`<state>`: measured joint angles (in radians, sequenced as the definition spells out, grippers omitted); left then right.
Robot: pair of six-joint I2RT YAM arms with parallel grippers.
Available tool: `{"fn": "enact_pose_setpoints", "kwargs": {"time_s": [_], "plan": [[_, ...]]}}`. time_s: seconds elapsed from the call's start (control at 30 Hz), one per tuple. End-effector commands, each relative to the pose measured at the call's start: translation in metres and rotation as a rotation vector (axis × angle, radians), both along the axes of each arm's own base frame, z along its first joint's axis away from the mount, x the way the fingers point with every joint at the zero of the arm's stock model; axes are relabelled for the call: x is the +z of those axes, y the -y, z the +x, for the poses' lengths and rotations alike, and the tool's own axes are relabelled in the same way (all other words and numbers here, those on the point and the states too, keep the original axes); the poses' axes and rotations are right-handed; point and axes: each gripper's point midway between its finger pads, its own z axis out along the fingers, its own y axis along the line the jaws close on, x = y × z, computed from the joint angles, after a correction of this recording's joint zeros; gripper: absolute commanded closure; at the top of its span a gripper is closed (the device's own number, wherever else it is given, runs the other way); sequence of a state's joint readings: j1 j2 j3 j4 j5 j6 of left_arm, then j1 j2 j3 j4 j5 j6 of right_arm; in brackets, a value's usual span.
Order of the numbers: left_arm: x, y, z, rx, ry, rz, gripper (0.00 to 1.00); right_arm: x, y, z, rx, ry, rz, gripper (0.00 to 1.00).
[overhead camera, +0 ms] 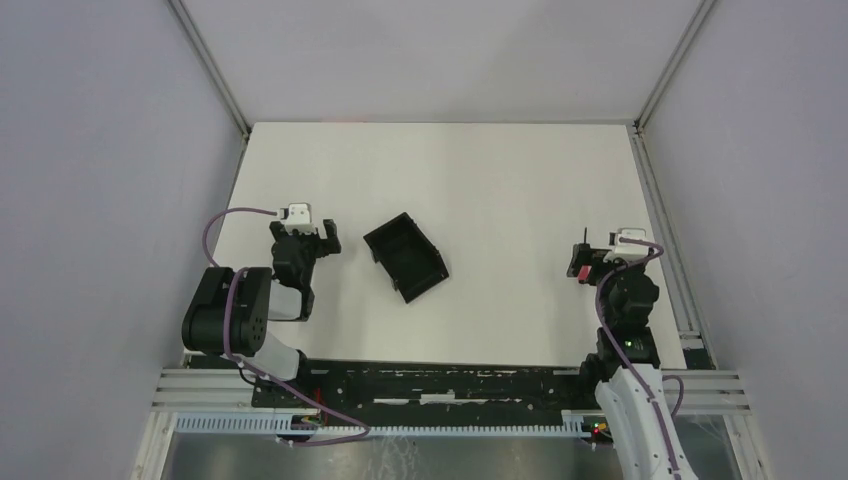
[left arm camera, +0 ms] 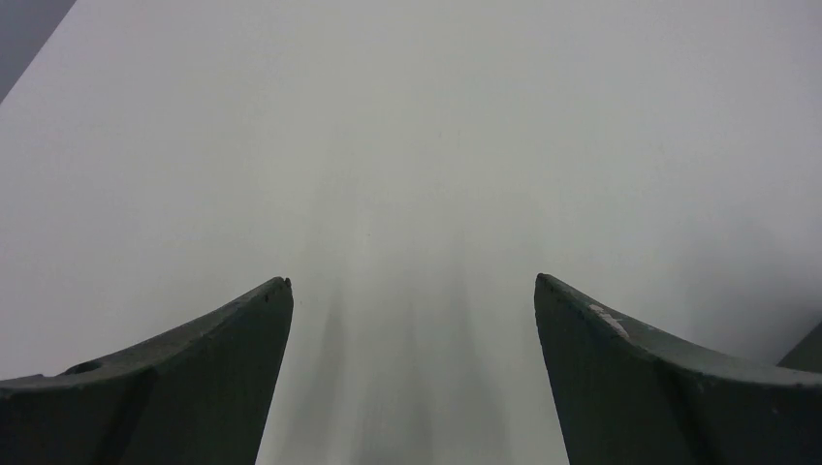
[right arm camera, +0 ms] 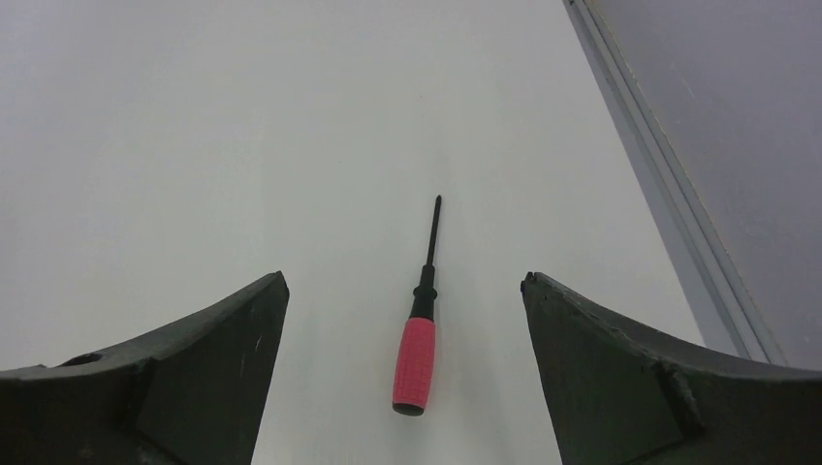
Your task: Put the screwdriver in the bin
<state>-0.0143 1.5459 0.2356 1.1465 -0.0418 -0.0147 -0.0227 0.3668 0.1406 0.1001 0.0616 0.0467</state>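
Observation:
The screwdriver (right arm camera: 415,363) lies flat on the white table, red handle toward my wrist and dark shaft pointing away. My right gripper (right arm camera: 403,281) is open above it, with the handle lying between the two fingers and touching neither. From above, the screwdriver (overhead camera: 582,270) shows at the right side of the table under my right gripper (overhead camera: 590,258). The bin (overhead camera: 405,258), a small black open tray, sits turned at an angle near the table's middle. My left gripper (overhead camera: 312,238) is open just left of the bin, and my left gripper (left arm camera: 412,281) has only bare table between its fingers.
A metal rail (right arm camera: 669,194) runs along the table's right edge close to the screwdriver, with a grey wall beyond it. The same rail (overhead camera: 662,235) shows from above. Both arm bases stand at the near edge.

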Motion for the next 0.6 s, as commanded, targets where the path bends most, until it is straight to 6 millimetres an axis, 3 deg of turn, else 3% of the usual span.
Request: {"fn": "enact_pose_setpoints", "kwargs": {"time_s": [0.0, 0.13, 0.2, 0.27, 0.4, 0.57], "plan": [[0.014, 0.001, 0.006, -0.003, 0.047, -0.016, 0.0, 0.068, 0.013, 0.01, -0.078, 0.086, 0.02, 0.03], [0.014, 0.001, 0.006, -0.003, 0.048, -0.016, 0.0, 0.115, 0.025, 0.026, -0.146, -0.008, 0.005, 0.02], [0.014, 0.001, 0.006, -0.003, 0.048, -0.016, 0.0, 0.128, 0.029, 0.039, -0.158, -0.096, -0.015, 0.02], [0.014, 0.001, 0.006, -0.003, 0.048, -0.016, 0.0, 0.13, 0.032, 0.053, -0.176, -0.222, -0.024, 0.02], [0.014, 0.001, 0.006, -0.004, 0.048, -0.016, 0.0, 0.107, 0.032, 0.081, -0.133, -0.515, -0.032, 0.02], [0.014, 0.001, 0.006, -0.003, 0.049, -0.016, 0.0, 0.046, 0.051, 0.097, -0.164, -0.726, -0.011, 0.02]]}}
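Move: The screwdriver lies nearly straight ahead of the right hand, its middle about 8 cm farther out, 1 cm to the left and some 13 cm below, red handle towards the base. The bin stands roughly 47 cm to the right hand's left, about 6 cm ahead and 11 cm lower. From the idle left hand the screwdriver is some 73 cm to the right, 3 cm back and 6 cm below. The right hand, empty and wide open, heads upward and outward, away from the screwdriver: first mostly up, some 16 cm, then increasingly forward over the handle, 13 cm in all and drifting slightly right. Near the end it starts sinking about 4 cm while the fingers tip down over 20 degrees and swing a little clockwise; they touch nothing. ##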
